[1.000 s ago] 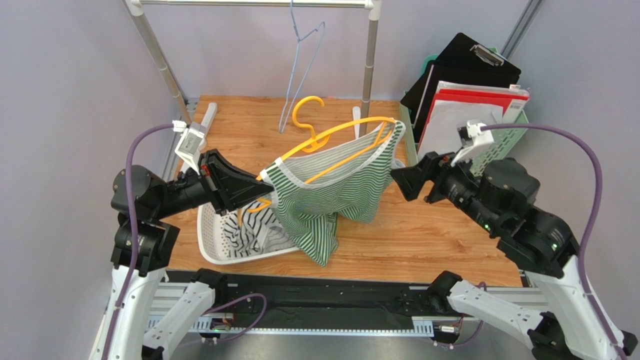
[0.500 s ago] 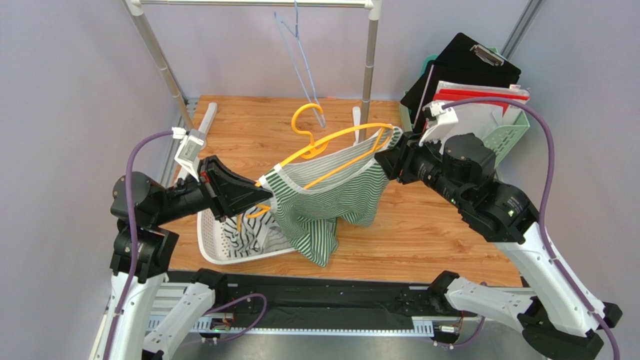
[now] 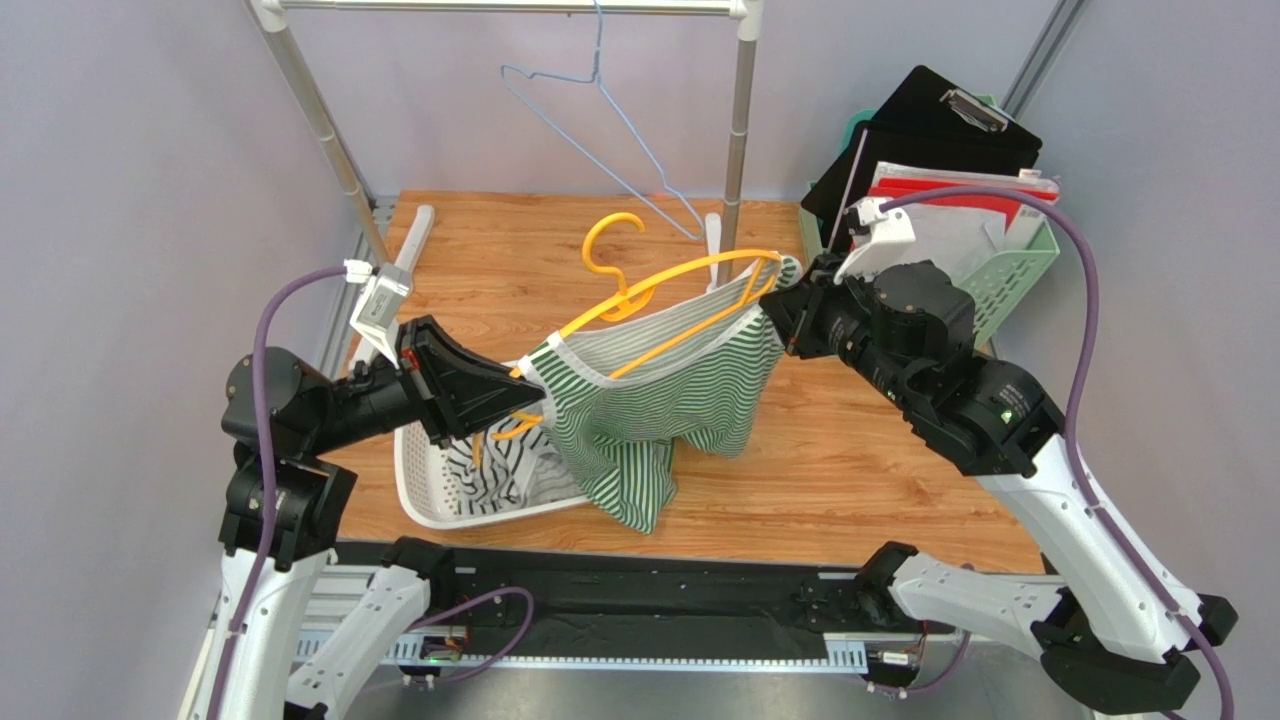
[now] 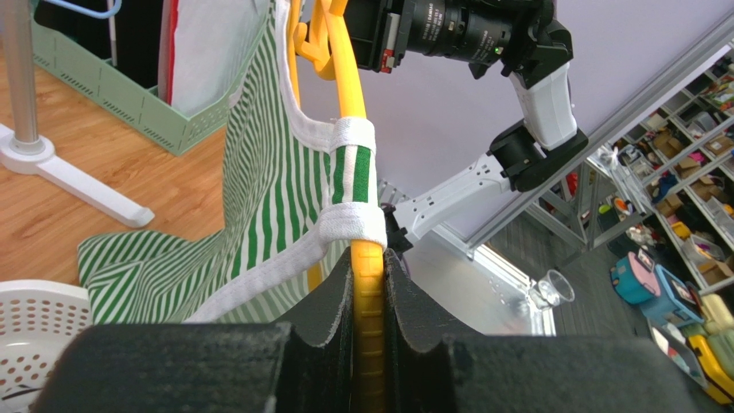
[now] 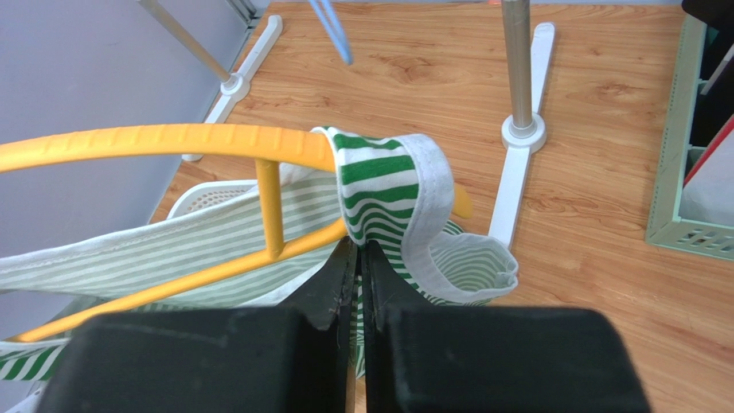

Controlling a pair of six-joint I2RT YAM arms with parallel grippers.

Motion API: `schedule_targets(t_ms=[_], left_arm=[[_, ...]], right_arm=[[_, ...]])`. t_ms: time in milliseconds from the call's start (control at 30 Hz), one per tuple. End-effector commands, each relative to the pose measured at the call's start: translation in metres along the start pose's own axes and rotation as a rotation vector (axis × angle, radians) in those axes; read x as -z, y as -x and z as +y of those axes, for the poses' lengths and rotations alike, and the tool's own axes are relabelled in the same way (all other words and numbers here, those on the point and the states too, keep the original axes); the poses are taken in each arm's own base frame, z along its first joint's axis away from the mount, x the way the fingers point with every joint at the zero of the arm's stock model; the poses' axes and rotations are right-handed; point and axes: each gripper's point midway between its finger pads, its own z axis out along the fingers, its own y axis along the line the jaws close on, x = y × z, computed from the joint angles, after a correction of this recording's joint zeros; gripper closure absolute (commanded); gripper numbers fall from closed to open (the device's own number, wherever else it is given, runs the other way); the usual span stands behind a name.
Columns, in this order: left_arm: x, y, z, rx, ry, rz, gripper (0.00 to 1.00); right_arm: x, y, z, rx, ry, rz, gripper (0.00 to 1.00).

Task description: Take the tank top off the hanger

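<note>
A green-and-white striped tank top (image 3: 646, 405) hangs on a yellow plastic hanger (image 3: 661, 285) held in the air over the table. My left gripper (image 3: 529, 393) is shut on the hanger's left end; in the left wrist view the yellow bar (image 4: 349, 86) runs up between the jaws of my left gripper (image 4: 369, 258), just below a white-trimmed strap (image 4: 353, 172). My right gripper (image 3: 769, 308) is at the hanger's right end. In the right wrist view my right gripper (image 5: 358, 249) is shut on the striped strap (image 5: 388, 185) that loops over the hanger arm (image 5: 172, 142).
A white laundry basket (image 3: 428, 503) with striped clothing sits under the left gripper. A blue wire hanger (image 3: 601, 113) dangles from the rack rail behind, beside the rack pole (image 3: 739, 120) and its foot (image 5: 517, 172). A green bin (image 3: 1022, 270) of folders stands at the right.
My right gripper moved left up to the hanger's right end and closed on the tank top strap. The blue wire hanger swung. The left arm stayed put.
</note>
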Motion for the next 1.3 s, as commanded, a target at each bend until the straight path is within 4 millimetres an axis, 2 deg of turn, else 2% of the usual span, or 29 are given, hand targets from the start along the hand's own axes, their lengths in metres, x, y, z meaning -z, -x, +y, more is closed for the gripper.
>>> schedule_targets(t_ms=[0,267,433,600,867,967,1000,1067,1167,1200,1267], left_arm=[[0.002,0.007,-0.008,-0.068,-0.013,-0.026,1.00],[0.002,0.009,-0.006,-0.071,0.004,-0.037,1.00],[0.003,0.011,-0.009,-0.080,0.000,-0.040,1.00],[0.002,0.011,-0.009,-0.080,-0.008,-0.037,1.00],[-0.001,0.018,-0.004,-0.075,0.006,-0.056,1.00],[-0.006,0.026,-0.001,-0.078,0.010,-0.064,1.00],[-0.010,0.028,0.005,-0.064,0.019,-0.058,1.00],[-0.014,0.034,0.006,-0.069,0.014,-0.063,1.00],[-0.026,0.041,0.022,-0.042,0.023,-0.054,1.00],[-0.028,0.042,0.026,-0.034,0.027,-0.054,1.00],[-0.034,0.044,0.038,-0.016,0.047,-0.052,1.00]], right_arm=[[-0.001,0.014,-0.010,-0.028,-0.072,-0.058,1.00],[0.008,0.025,-0.043,-0.056,-0.253,-0.108,1.00],[0.010,0.022,-0.064,-0.082,-0.335,-0.106,1.00],[0.003,0.017,-0.080,-0.091,-0.379,-0.076,1.00],[-0.004,-0.008,-0.071,-0.099,-0.288,0.010,0.99],[0.000,-0.021,-0.073,-0.075,-0.280,0.051,0.88],[0.001,-0.024,-0.074,-0.066,-0.280,0.062,0.80],[0.004,-0.033,-0.078,-0.045,-0.290,0.091,0.73],[0.010,-0.043,-0.083,-0.019,-0.303,0.130,0.56],[0.011,-0.045,-0.083,-0.013,-0.298,0.137,0.42],[0.017,-0.045,-0.081,0.011,-0.273,0.145,0.33]])
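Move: The right gripper already pinches the tank top beside its right strap. The hanger's right end, which this strap must clear, is about 4 cm ahead, 3 cm right and 2 cm above; the hanger hook is roughly 20 cm left and 5 cm ahead. The left strap lies some 28 cm left and 8 cm back. From the left gripper, already holding the hanger's left end, the right end is about 33 cm right and 15 cm ahead. Draw the right gripper, still pinching the cloth, about 7 cm to the right and 3 cm forward, turning it some 20 degrees clockwise, to take the strap off the hanger's end. Then sink and draw back a little, tipping the fingers down and opening them to let go. Keep the left grip on the hanger, easing that hand about 4 cm forward at the end. ##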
